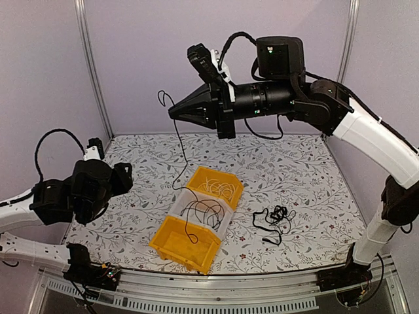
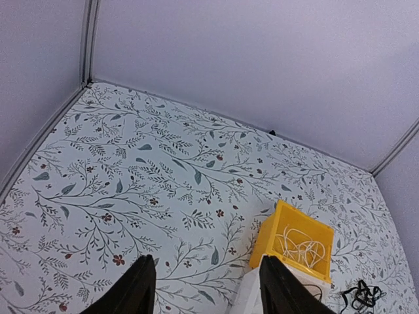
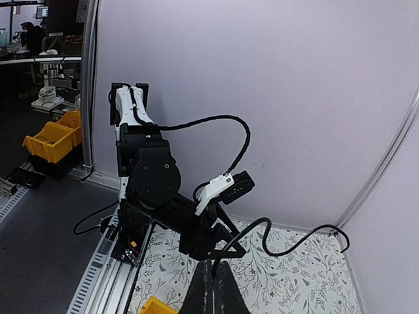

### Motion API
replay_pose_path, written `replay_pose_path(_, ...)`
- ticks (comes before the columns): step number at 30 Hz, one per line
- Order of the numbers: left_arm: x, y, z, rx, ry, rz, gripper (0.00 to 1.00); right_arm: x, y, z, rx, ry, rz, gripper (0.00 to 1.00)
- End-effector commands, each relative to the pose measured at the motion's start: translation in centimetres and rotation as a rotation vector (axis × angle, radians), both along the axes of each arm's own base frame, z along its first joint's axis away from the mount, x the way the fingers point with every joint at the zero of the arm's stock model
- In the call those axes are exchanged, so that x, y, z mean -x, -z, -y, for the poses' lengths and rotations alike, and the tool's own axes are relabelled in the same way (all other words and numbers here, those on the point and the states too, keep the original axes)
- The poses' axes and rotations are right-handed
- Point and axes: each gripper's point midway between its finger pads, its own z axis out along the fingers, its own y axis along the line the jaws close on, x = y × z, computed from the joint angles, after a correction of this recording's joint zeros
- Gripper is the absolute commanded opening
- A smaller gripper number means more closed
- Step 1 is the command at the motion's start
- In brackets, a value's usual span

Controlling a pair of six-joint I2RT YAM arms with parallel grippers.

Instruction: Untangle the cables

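Note:
My right gripper (image 1: 172, 112) is raised high above the back of the table and shut on a black cable (image 1: 184, 154). That cable hangs down and runs into the white bin (image 1: 179, 207). In the right wrist view the same cable (image 3: 288, 252) loops out from the shut right gripper (image 3: 217, 273). Cream-white cables (image 1: 218, 188) lie in the far yellow bin (image 1: 222, 173). A tangle of black cables (image 1: 275, 218) lies on the table to the right of the bins. My left gripper (image 2: 207, 263) hovers open and empty over the table's left side.
Three bins stand in a diagonal row: far yellow, white, and a near yellow bin (image 1: 175, 252). The left wrist view shows the far yellow bin (image 2: 270, 229) and the black tangle (image 2: 361, 296). Lilac walls enclose the floral table (image 1: 308, 170).

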Motion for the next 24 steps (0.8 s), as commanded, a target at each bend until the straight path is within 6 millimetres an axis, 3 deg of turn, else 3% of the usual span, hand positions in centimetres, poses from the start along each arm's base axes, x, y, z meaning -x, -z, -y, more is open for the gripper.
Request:
replay_pose_path(1, 0.1, 0.5, -1.2, 0.005, -0.034, 0.006, 0.57, 1.0, 0.2, -1.1, -0.002, -0.046, -0.019, 0.0)
replay_pose_path(6, 0.3, 0.7, -1.6, 0.006, -0.04, 0.01, 0.57, 0.4, 5.3, -2.5, 0.099, -0.055, -0.047, 0.0)
replay_pose_path(10, 0.4, 0.8, -1.8, -0.002, -0.041, 0.013, 0.58, 1.5, 10.8, -2.3, 0.207, -0.124, -0.081, 0.0)
replay_pose_path(12, 0.4, 0.9, -1.9, -0.002, -0.041, 0.013, 0.57, 2.4, 12.2, -2.0, 0.231, -0.172, -0.118, 0.0)
replay_pose_path(16, 0.5, 1.1, -1.9, 0.004, -0.035, 0.008, 0.58, 3.7, 12.0, -2.4, 0.225, -0.206, -0.116, 0.0)
replay_pose_path(24, 0.5, 1.0, -1.9, 0.006, -0.031, 0.008, 0.58, 5.8, 8.2, -3.1, 0.151, -0.251, -0.032, 0.0)
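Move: The right hand holds the loose cable high up. The empty near yellow tray lies about 45 cm below it and 2 cm back, neither left nor right. From the same hand the white tray is some 12 cm ahead and 6 cm right, the far yellow tray 27 cm ahead and 12 cm right, and the black cable bundle 10 cm ahead and 32 cm right. From the left hand the near yellow tray lies about 11 cm back, 16 cm right and 24 cm below. Still pinching the cable near its looped end with shut fingers, the right hand lowers it above the near yellow tray, slowly at first, then fast, some 14 cm down. It then rises 2 to 3 cm while drawing back about 5 cm towards its base, drifting slightly left. The left-pointing fingers tip down roughly 15 degrees and swing somewhat counter-clockwise. ##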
